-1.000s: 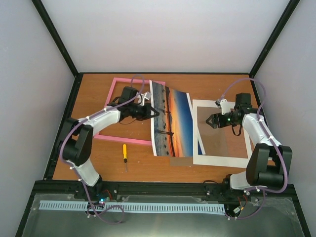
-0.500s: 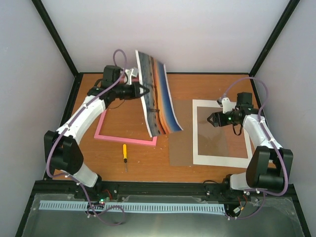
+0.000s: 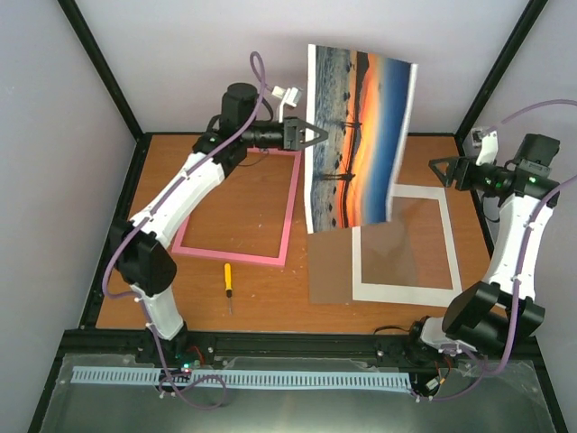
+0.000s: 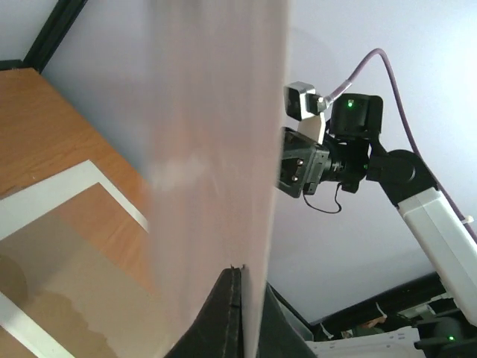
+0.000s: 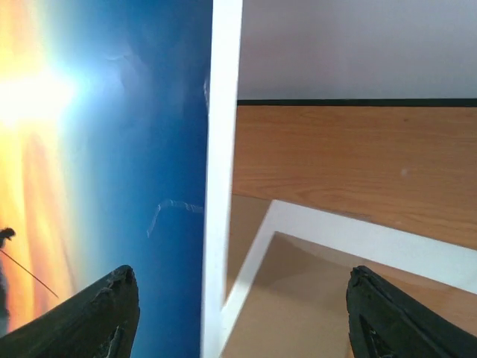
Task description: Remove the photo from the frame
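Observation:
The photo [image 3: 361,135], a sunset print with a white edge, hangs upright high above the table. My left gripper [image 3: 315,135] is shut on its left edge; in the left wrist view the photo's pale back [image 4: 216,149] runs up from between the gripper's [image 4: 250,282] closed fingers. The pink frame [image 3: 290,212] lies flat on the table at the left, with bare wood inside it. My right gripper [image 3: 437,167] is raised to the right of the photo, open and holding nothing. In the right wrist view the photo's blue side [image 5: 127,164] fills the left, in front of my open right gripper [image 5: 238,313].
A white mat border [image 3: 401,293] lies on the table at the right, over a brown backing board [image 3: 334,271]. The mat [image 5: 335,231] also shows in the right wrist view. A yellow screwdriver [image 3: 228,278] lies in front of the frame.
My left arm has lifted the photo from low over the table to high and upright, swinging it right. My right arm has risen and drawn back to the right, still open.

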{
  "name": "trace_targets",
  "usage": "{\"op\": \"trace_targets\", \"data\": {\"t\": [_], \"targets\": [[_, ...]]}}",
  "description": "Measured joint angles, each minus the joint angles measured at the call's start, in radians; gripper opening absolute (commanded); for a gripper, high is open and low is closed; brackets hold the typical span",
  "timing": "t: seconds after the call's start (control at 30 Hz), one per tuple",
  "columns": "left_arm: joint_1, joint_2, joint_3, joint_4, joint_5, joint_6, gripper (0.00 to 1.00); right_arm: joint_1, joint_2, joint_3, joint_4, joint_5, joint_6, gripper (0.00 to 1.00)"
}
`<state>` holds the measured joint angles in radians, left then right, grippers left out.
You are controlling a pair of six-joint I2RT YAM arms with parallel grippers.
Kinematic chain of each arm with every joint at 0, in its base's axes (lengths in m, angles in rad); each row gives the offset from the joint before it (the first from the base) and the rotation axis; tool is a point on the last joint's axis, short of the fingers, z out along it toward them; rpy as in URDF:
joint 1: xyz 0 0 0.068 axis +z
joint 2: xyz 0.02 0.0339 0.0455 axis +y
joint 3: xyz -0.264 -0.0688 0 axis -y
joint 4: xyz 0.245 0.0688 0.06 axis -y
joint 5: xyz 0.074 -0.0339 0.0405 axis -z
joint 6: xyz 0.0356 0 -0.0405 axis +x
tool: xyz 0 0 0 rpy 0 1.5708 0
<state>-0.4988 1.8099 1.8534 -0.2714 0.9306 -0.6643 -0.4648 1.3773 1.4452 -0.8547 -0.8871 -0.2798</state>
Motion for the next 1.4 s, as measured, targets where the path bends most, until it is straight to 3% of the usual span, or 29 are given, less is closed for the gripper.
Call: {"op": "trace_targets", "data": {"t": [0.1, 0.23, 0.5, 0.8, 0.97, 1.1, 1.4], "targets": [[0.015, -0.062, -0.126, 0.087, 0.019, -0.022, 0.01, -0.012, -0.018, -0.008, -0.042, -0.075, -0.012, 0.74], [0.095, -0.146, -0.483, 0.28, 0.072, -0.109, 0.01, -0.013, -0.038, -0.072, -0.051, -0.135, -0.028, 0.73], [0.121, -0.053, -0.82, 0.374, 0.034, -0.128, 0.01, 0.026, 0.006, -0.26, -0.002, -0.215, -0.039, 0.7], [0.117, 0.071, -0.803, 0.308, -0.058, 0.002, 0.06, 0.211, 0.058, -0.385, 0.1, -0.142, -0.054, 0.7], [0.118, 0.098, -0.769, 0.225, -0.142, 0.081, 0.13, 0.22, 0.059, -0.407, 0.124, -0.121, -0.068, 0.7], [0.117, 0.098, -0.768, 0.199, -0.186, 0.109, 0.29, 0.22, 0.066, -0.42, 0.126, -0.115, -0.077, 0.7], [0.119, 0.017, -0.775, 0.113, -0.294, 0.121, 0.36, 0.221, 0.078, -0.42, 0.127, -0.114, -0.079, 0.7]]}}
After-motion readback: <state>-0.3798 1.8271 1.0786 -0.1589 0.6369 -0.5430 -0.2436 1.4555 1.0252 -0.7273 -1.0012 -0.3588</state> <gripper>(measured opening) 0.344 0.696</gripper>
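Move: The left hand, high over the table, already pinches the photo by its left edge. The landing place is about 39 cm below it and 3 cm to its right. From this hand, the brown board lies some 13 cm right and 3 cm back, the white mat about 24 cm right and 3 cm back, and the pink frame roughly 19 cm left and 7 cm ahead. From the empty right hand, the landing place is about 22 cm left and 32 cm below. Down fast, then slower, the left hand carries the photo over 30 cm towards the table while easing some 10 cm left. It tips its fingertips downward, then parts its fingers and lets go of the left edge, which stays between them. The right hand, open and empty, sinks alongside and drifts left towards the photo's landing place. ##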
